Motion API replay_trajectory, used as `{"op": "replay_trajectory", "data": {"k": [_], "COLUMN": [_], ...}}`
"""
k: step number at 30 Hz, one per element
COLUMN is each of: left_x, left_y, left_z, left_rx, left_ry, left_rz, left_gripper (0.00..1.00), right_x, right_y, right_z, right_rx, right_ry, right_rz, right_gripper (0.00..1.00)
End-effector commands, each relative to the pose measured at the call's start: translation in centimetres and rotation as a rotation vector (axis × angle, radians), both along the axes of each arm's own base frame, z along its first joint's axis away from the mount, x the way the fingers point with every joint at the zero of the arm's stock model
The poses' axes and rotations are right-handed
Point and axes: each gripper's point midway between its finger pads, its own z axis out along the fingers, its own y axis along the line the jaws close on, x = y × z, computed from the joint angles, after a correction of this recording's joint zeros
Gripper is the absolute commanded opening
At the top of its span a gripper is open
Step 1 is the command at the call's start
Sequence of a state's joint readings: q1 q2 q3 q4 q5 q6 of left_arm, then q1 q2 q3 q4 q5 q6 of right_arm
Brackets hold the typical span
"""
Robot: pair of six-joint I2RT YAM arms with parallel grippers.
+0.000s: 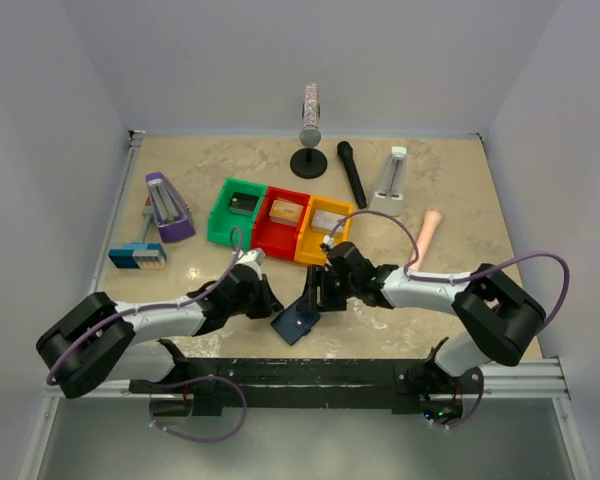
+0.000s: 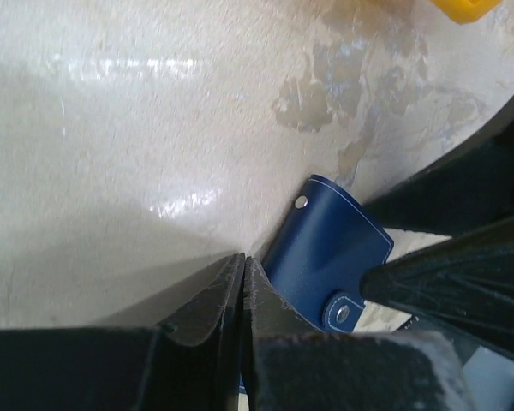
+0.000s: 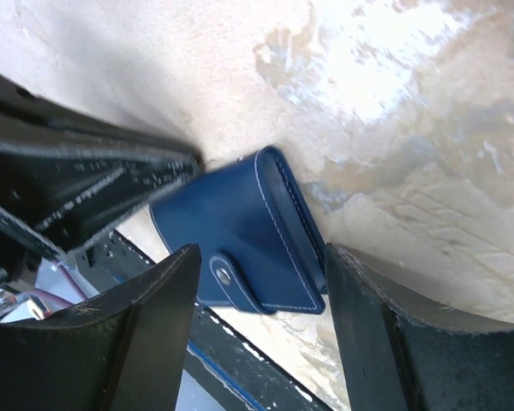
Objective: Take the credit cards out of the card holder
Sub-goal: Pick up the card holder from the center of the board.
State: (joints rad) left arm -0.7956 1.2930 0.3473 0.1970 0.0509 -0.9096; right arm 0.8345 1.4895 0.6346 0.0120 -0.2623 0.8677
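The card holder (image 1: 298, 320) is a dark navy wallet lying near the table's front edge between both grippers. In the wrist views it (image 2: 325, 257) (image 3: 248, 231) is snapped shut, its strap and stud showing. No credit cards show; they are hidden. My left gripper (image 1: 268, 300) (image 2: 242, 261) is shut, its fingers pressed together over the holder's left edge. I cannot tell whether any of the holder is pinched. My right gripper (image 1: 322, 290) (image 3: 261, 253) is open, one finger on each side of the holder's back end, not closed on it.
Green (image 1: 238, 210), red (image 1: 280, 222) and yellow (image 1: 323, 228) bins stand just behind the grippers. A purple metronome (image 1: 168, 207) and a blue-and-white gadget (image 1: 137, 256) are at the left. A black microphone (image 1: 352, 172), a round stand (image 1: 309, 160) and a pink stick (image 1: 429, 230) lie further back. A black rail (image 1: 310, 375) runs along the front.
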Motion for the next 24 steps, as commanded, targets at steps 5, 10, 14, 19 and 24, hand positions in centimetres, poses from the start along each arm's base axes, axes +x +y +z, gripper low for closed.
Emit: {"op": "replay_trajectory", "data": {"k": [5, 10, 14, 19, 24], "left_x": [-3.2, -1.5, -1.2, -1.5, -2.2], "left_y": [2.5, 4.1, 5.0, 4.3, 3.2], "left_z": [-1.6, 0.2, 0.8, -0.1, -0.8], "left_rx": [-0.005, 0.016, 0.055, 0.058, 0.009], "left_ry": [0.096, 0.008, -0.02, 0.003, 0.034], "left_rz": [0.101, 0.204, 0.217, 0.179, 0.138], "left_gripper": [0.08, 0.11, 0.13, 0.11, 0.1], "right_x": [2.5, 3.2, 1.1, -1.5, -2.4], "right_y": [0.5, -2.9, -3.7, -2.9, -1.9], "right_z": [2.9, 5.1, 5.1, 2.4, 1.3], "right_rx": [0.005, -0.033, 0.012, 0.093, 0.131], "right_ry": [-0.08, -0.161, -0.146, -0.033, 0.013], "right_rz": [0.038, -0.009, 0.009, 0.021, 0.024], "right_gripper": [0.65, 0.67, 0.66, 0.63, 0.62]}}
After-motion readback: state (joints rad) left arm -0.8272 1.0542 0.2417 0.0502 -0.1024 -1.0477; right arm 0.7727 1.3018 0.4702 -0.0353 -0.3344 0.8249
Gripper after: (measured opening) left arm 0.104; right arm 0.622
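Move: From the left gripper the card holder's middle lies about 4 cm back and 4 cm to the right, 1 cm lower. From the right gripper the same holder is some 5 cm back and 4 cm to the left, 2 cm lower. The yellow bin stands about 15 cm ahead of the right gripper and 3 cm to its right; the red bin is roughly 20 cm straight ahead of the left gripper. Lift the right gripper, fingers kept well open, about 6 cm up and a little forward and right, clear of the card holder, then bring it down and back to table height beyond the holder's right side. Meanwhile slide the nearly shut left fingers low over the table, 2 cm back and then left off the holder's edge, turning some 10 degrees counter-clockwise and easing slightly back right at the end. ##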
